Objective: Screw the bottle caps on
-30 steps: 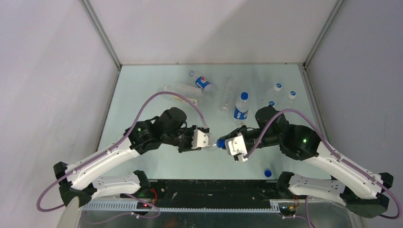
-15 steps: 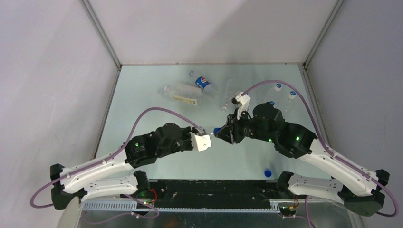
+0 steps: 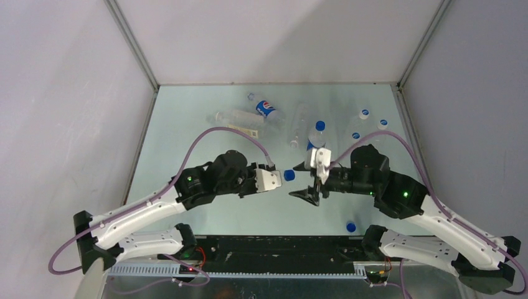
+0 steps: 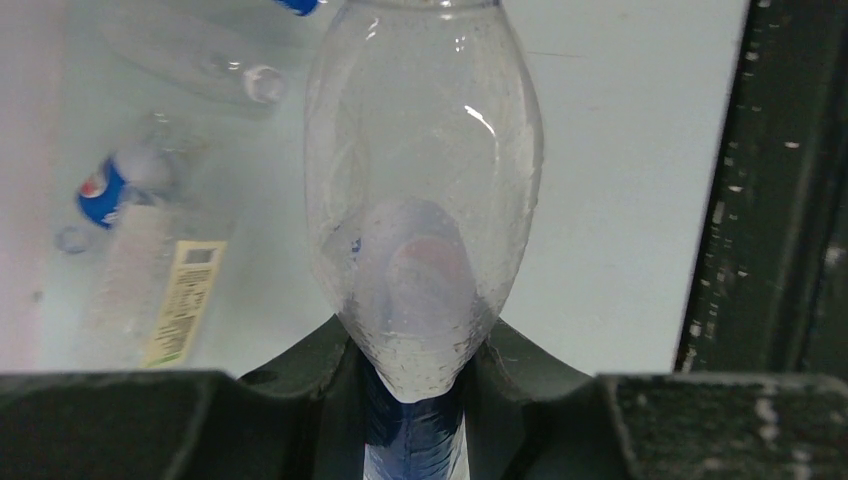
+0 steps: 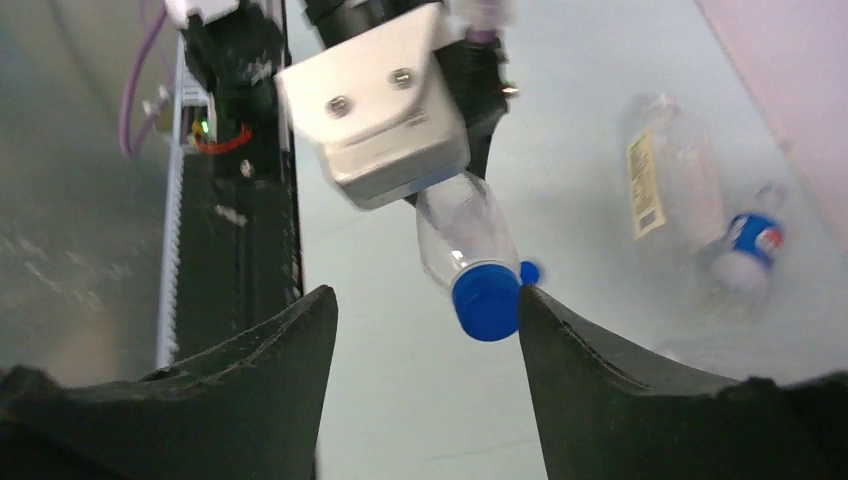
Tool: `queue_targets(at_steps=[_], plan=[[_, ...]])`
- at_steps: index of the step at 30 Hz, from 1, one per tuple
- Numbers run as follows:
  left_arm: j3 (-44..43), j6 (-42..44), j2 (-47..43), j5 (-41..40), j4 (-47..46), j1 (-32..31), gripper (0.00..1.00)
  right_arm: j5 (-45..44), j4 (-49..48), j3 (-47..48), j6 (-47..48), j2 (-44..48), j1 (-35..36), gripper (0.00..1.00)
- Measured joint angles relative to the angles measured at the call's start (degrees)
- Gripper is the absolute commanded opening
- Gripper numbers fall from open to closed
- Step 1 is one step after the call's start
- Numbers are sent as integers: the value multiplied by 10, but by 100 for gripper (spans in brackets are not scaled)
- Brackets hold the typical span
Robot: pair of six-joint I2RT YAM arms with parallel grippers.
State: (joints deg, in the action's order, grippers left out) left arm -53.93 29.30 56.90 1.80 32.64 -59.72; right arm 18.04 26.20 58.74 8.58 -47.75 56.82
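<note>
My left gripper (image 3: 278,178) is shut on a clear bottle (image 4: 425,190), gripping it low on its blue-labelled body. The bottle points right, tilted upward above the table, and a blue cap (image 3: 289,175) sits on its neck. In the right wrist view that cap (image 5: 487,298) hangs just inside the right-hand fingertip of my right gripper (image 5: 425,300), which is open with nothing between its fingers. In the top view the right gripper (image 3: 303,182) faces the cap from the right, a short gap away.
At the back lie a blue-labelled bottle (image 3: 265,108) and a clear pale-labelled bottle (image 3: 240,123). Capped bottles stand at the back right (image 3: 319,129) (image 3: 364,115) (image 3: 381,124). A loose blue cap (image 3: 351,227) lies near the front edge.
My right gripper, which was shut on the cap and twisting at the bottle's neck, has opened. The left arm still holds the bottle and has shifted slightly.
</note>
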Motion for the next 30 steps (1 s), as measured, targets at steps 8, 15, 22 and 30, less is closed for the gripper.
queue_targets(at_steps=[8, 15, 22, 30], plan=[[-30, -2, 20, 110, 55, 10, 0, 87, 71, 0, 256, 17, -15, 62], [-48, 3, 20, 153, 69, 10, 0, 130, 97, 0, 328, 3, -16, 53], [-48, 7, 21, 167, 78, 10, 0, 150, 99, 0, 341, -3, -17, 37], [-56, 7, 27, 168, 91, 10, 0, 144, 97, 0, 340, -9, -19, 13]])
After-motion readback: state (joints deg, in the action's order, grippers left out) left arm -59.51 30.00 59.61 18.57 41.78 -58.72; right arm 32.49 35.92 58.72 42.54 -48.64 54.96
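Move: The left hand still holds the Pepsi bottle by its label. The bottle's blue cap lies roughly level with that hand, about 6 cm to its right and 8 cm higher. From the open right hand the cap is some 2 cm ahead, 3 cm to the left and 2 cm lower. The standing Pepsi bottle is about 17 cm ahead and 6 cm to the right, with its middle 20 cm below; a loose blue cap on the table is 13 cm ahead, 9 cm left and 30 cm below. Back towards the bases, the left hand carries the bottle about 5 cm, turning clockwise and tipping a little while it keeps its grip. The right hand sinks some 3 cm and edges back, swinging its fingers counter-clockwise and rolling its top backward, about 20 degrees each, then closes its wide-open fingers around the cap, pinching it from both sides at the tips. ##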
